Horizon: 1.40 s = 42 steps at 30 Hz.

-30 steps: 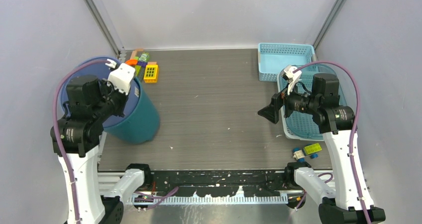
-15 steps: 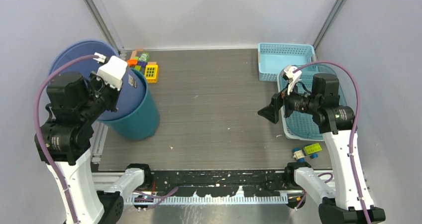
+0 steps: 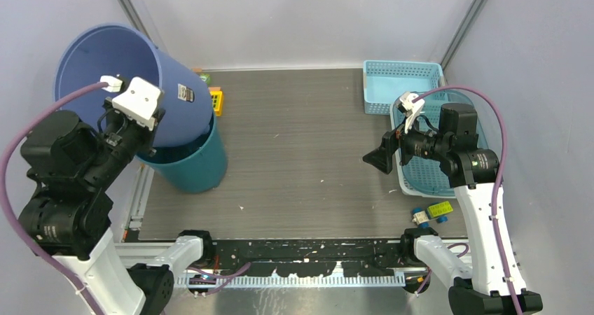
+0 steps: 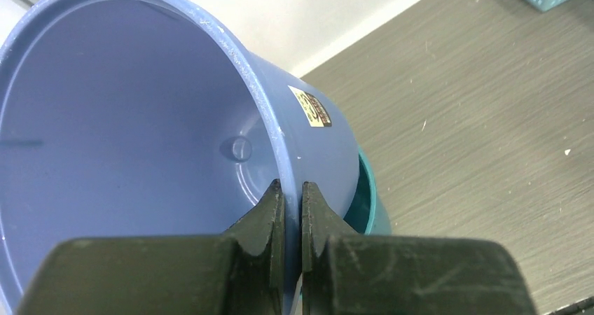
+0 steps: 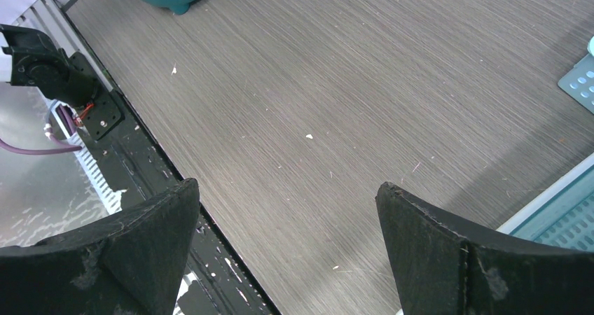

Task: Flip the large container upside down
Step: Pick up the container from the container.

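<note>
The large container, a blue bucket (image 3: 98,63) (image 4: 140,119) with a label on its side, hangs tilted above the table's left side, its mouth facing up and left. Its bottom still dips into a teal bucket (image 3: 196,168) (image 4: 369,213) standing upright beneath it. My left gripper (image 3: 146,137) (image 4: 293,189) is shut on the blue bucket's rim, one finger inside and one outside the wall. At the right my right gripper (image 3: 378,159) (image 5: 286,185) hovers open over bare table, nothing between its fingers.
Two light blue baskets stand at the right, one at the back (image 3: 403,84) and one under the right arm (image 3: 429,178). Coloured toy blocks (image 3: 214,102) lie behind the buckets. A small toy (image 3: 434,211) lies near the front right edge.
My left arm has lifted the blue bucket up and to the left partly out of the teal one and tilted it. The right arm has not moved.
</note>
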{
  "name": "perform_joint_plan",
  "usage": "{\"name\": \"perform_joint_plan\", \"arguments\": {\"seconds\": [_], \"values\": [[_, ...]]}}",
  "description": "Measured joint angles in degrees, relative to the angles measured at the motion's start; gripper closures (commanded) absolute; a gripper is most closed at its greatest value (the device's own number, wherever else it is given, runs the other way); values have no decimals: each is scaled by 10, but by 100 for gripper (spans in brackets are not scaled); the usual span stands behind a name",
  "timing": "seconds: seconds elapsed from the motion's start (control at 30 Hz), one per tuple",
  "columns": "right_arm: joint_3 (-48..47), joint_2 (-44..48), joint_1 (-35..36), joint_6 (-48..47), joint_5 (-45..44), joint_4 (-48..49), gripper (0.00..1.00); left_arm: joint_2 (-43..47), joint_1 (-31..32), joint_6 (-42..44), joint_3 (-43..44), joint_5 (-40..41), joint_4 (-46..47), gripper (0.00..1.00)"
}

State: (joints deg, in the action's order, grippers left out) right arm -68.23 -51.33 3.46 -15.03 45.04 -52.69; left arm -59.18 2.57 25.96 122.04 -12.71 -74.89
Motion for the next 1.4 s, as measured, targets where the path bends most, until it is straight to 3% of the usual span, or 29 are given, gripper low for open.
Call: {"name": "perform_joint_plan", "arguments": {"seconds": [0.37,0.63,1.1,1.4], "values": [[0,7,2,0,0,0,0,-34,0,-19,118,-64,5,100],[0,12,2,0,-2,0,0,-53,-7,-54,162,-161,16,100],[-45,14,2,42,-85,35,0,-106,-11,-150,96,-410,122,100],[-130,-29,2,82,-190,78,0,-180,27,-195,25,-434,240,100]]}}
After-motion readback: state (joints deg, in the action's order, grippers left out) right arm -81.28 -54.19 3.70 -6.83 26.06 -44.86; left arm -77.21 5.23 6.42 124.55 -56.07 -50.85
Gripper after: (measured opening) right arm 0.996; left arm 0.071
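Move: The left hand holds the large blue container by its rim and is taking it to the bare middle of the table, roughly 25 cm to its right, 12 cm ahead and 50 cm below. The teal container stands about 9 cm ahead, nearly level sideways and 38 cm down; the yellow block is some 30 cm ahead, in line with the hand and 48 cm down. From the right hand, the blue container is about 46 cm left, 7 cm ahead and 13 cm higher. Still pinching the blue container's rim, the left hand rises about 7 cm while drawing back slightly, then swings some 14 cm right and turns about 40 degrees clockwise, finally pushing forward and sinking a little as it carries the container away from the teal one towards mid-table. The right hand, fingers still wide open, starts late and goes up, then also forward and right, turning clockwise. ##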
